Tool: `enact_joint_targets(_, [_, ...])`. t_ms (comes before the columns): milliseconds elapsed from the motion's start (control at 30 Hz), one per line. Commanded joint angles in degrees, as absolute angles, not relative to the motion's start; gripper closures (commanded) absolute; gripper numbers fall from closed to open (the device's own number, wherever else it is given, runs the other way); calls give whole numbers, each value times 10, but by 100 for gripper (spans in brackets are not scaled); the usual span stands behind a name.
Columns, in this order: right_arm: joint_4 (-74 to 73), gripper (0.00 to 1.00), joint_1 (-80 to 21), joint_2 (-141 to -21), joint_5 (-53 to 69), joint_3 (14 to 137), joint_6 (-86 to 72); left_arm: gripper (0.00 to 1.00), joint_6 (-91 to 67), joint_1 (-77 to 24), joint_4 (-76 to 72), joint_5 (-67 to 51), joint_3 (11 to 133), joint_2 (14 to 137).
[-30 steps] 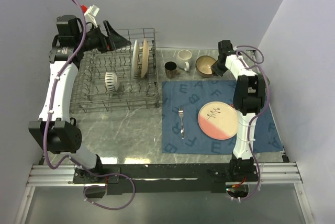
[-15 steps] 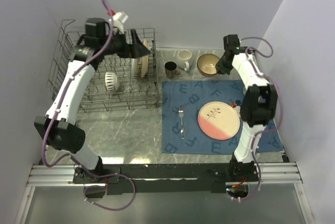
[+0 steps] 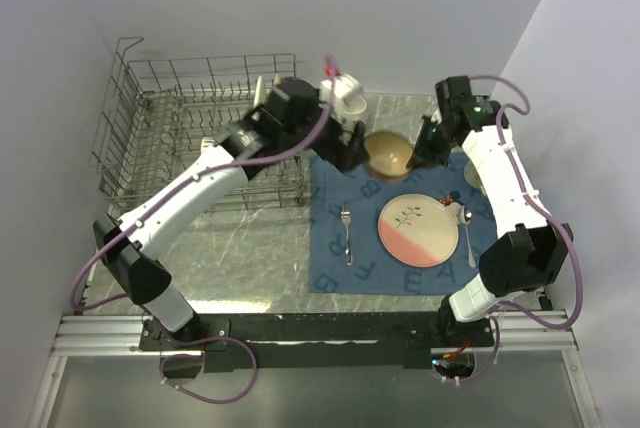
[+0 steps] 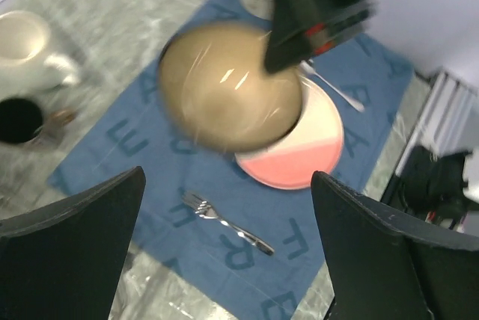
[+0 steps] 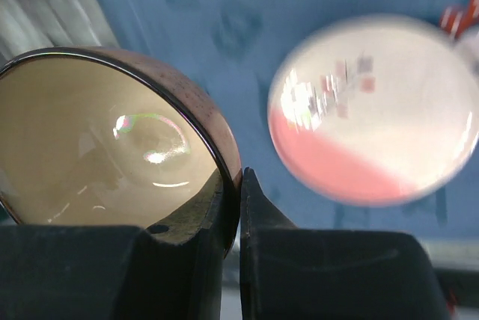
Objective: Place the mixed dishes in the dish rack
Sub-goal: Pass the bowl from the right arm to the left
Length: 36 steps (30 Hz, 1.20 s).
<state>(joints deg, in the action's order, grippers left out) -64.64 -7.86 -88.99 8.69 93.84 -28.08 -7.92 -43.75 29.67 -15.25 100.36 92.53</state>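
A tan bowl with a brown rim (image 3: 388, 152) hangs tilted above the blue mat, and my right gripper (image 3: 424, 148) is shut on its right rim. In the right wrist view the fingers pinch that rim (image 5: 239, 200), the bowl (image 5: 112, 140) filling the left side. My left gripper (image 3: 349, 148) is open just left of the bowl, its jaws wide apart (image 4: 232, 260) with nothing between them. The pink-and-cream plate (image 3: 418, 231) and the fork (image 3: 346, 233) lie on the mat. The dish rack (image 3: 150, 163) stands at the back left.
The blue lettered placemat (image 3: 340, 270) covers the right half of the table. A spoon (image 3: 464, 222) lies beside the plate. A white mug (image 4: 26, 47) and a dark mug (image 4: 19, 120) stand behind the mat. Plates (image 3: 259, 94) stand in the rack.
My right gripper has lifted the bowl from the back of the table and carried it forward over the mat. My left arm has swung from the rack over to the bowl.
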Motion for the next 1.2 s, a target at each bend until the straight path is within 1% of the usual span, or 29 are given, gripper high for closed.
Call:
enact_joint_targets(0, [-686, 100, -106, -847, 158, 904, -247, 1, 12, -499, 282, -90, 1012, 933])
enact_joint_targets(100, [-689, 100, -112, -840, 163, 884, -246, 1, 24, -533, 302, -126, 1005, 953])
enact_joint_targets(133, [-694, 100, -113, -841, 164, 887, -246, 3, 26, -551, 313, -132, 1004, 960])
enact_joint_targets(167, [-697, 100, -116, -843, 166, 889, -245, 5, 30, -560, 329, -136, 1003, 967])
enact_joint_targets(233, [-706, 100, -117, -849, 173, 902, -243, 13, 41, -585, 344, -112, 999, 987])
enact_joint_targets(267, [-709, 100, -120, -855, 173, 907, -239, 14, 43, -591, 342, -95, 989, 992])
enact_joint_targets(367, [-711, 100, -124, -860, 172, 914, -233, 15, 51, -595, 327, -63, 967, 999])
enact_joint_targets(467, [-713, 100, -127, -865, 178, 916, -231, 15, 56, -595, 323, -67, 977, 1010])
enact_joint_targets(600, [-712, 100, -128, -867, 183, 918, -228, 21, 66, -595, 328, -67, 988, 1037])
enact_joint_targets(700, [-711, 100, -129, -868, 188, 918, -225, 23, 69, -595, 330, -48, 996, 1048])
enact_joint_targets(767, [-710, 100, -130, -870, 196, 917, -224, 26, 73, -595, 333, -46, 1005, 1052])
enact_joint_targets(800, [-709, 100, -130, -869, 198, 916, -224, 36, 74, -595, 334, -47, 1007, 1056])
enact_joint_targets(867, [-710, 100, -130, -870, 199, 914, -222, 47, 75, -597, 344, -51, 1014, 1060])
enact_joint_targets(900, [-710, 100, -130, -870, 199, 913, -221, 59, 74, -597, 347, -52, 1016, 1064])
enact_joint_targets(967, [-708, 100, -130, -869, 199, 907, -219, 74, 71, -599, 350, -48, 1014, 1064])
enact_joint_targets(1000, [-708, 100, -130, -867, 199, 903, -218, 84, 71, -599, 351, -46, 1014, 1064])
enact_joint_targets(1067, [-701, 100, -130, -865, 198, 889, -219, 96, 69, -602, 352, -41, 1011, 1063])
enact_joint_targets(1100, [-699, 100, -130, -862, 200, 882, -221, 99, 69, -602, 351, -41, 1009, 1063])
enact_joint_targets(1167, [-687, 100, -131, -856, 205, 870, -226, 99, 65, -603, 347, -42, 1004, 1062])
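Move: The right hand holds the bowl by its rim, the bowl's middle about 6 cm to its left; the left gripper waits about 14 cm left, 11 higher and 3 nearer the base. From the open left hand, the bowl lies some 9 cm right, 3 ahead and 12 below. Down on the mat, roughly 34 cm below the left hand, the fork is 5 cm back, the pink-and-white plate 5 back and 17 right. Left hand sinks some 14 cm, also back and right, pinching the bowl's rim; right draws it back 6 cm. ##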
